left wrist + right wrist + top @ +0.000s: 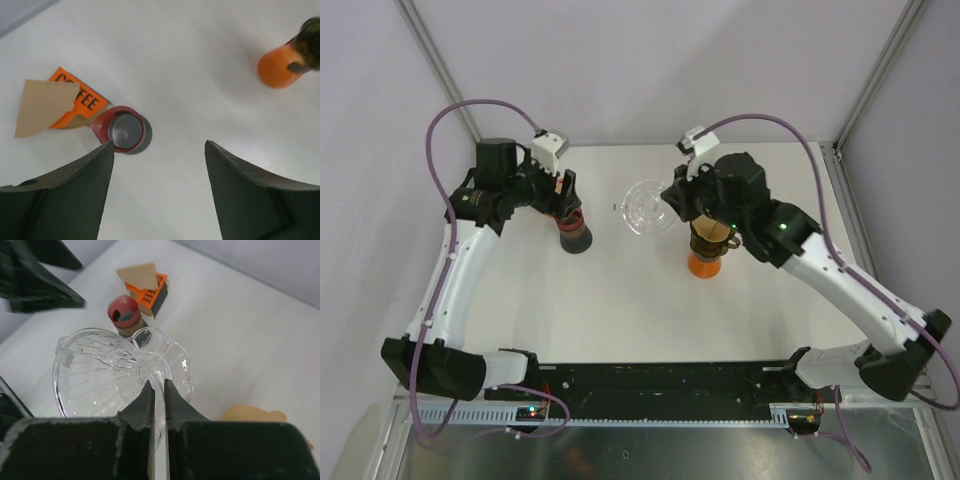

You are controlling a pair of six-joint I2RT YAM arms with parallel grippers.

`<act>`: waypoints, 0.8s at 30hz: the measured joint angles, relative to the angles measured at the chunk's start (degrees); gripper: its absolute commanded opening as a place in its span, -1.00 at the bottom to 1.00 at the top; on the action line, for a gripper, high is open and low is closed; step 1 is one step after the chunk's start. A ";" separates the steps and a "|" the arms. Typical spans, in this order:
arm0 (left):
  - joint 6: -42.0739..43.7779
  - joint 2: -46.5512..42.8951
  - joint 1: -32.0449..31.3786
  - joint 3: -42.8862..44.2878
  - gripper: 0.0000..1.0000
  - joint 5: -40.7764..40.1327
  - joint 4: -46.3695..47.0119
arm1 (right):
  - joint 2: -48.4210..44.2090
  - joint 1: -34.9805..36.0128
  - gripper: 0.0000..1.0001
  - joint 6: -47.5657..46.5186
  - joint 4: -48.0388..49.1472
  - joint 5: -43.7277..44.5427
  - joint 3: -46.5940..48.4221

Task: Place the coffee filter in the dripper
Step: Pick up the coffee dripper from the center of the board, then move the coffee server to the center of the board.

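Note:
The coffee filter (40, 107) is a tan paper cone lying on an orange box printed COFFEE (82, 100); it also shows in the right wrist view as the filter (139, 274) at the far side. The clear ribbed plastic dripper (105, 375) hangs tilted above the table, and my right gripper (158, 387) is shut on its wide rim. From above, the dripper (645, 207) sits mid-table with the right gripper (672, 205) at its right side. My left gripper (157, 150) stands open over the red-rimmed can, nothing between its fingers, just right of the box.
A red-rimmed can (125, 132) stands beside the box, close to my left finger (100, 160); it is the dark can (575, 235) from above. An orange cup (707, 260) with something tan in it stands under my right wrist. Grey walls enclose the table (620, 310).

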 measured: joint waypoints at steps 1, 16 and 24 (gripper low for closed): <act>0.61 0.52 0.00 -0.90 0.46 -0.48 -0.20 | -1.70 0.00 -1.00 0.07 0.02 -0.17 -0.15; 4.79 23.65 1.57 2.05 0.38 -13.27 4.48 | -11.78 0.00 -1.00 1.90 -0.28 -1.18 -4.90; 9.90 27.52 2.64 2.84 0.03 -14.16 4.79 | -11.78 0.00 -1.00 1.46 -0.83 -1.25 -5.49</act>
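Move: From the open left gripper, the red dripper on its dark cup stands about 10 cm ahead, nearly in line sideways and some 20 cm lower; the coffee box lies about 9 cm beyond that dripper and 4 cm left of it, with a paper filter on top. The right hand already holds the clear dripper; from it the green dripper with its filter is about 4 cm ahead, 8 cm right and 20 cm lower. Bring the left gripper down some 15 cm and forward about 10, drifting left, to the pointed tab on the red dripper's rim; tip the fingers down about 15 degrees, roll the left side up some 20 and narrow the opening. Keep the clear dripper pinched while the right hand draws back and right about 5 cm, rising, then settling slightly and holding. ##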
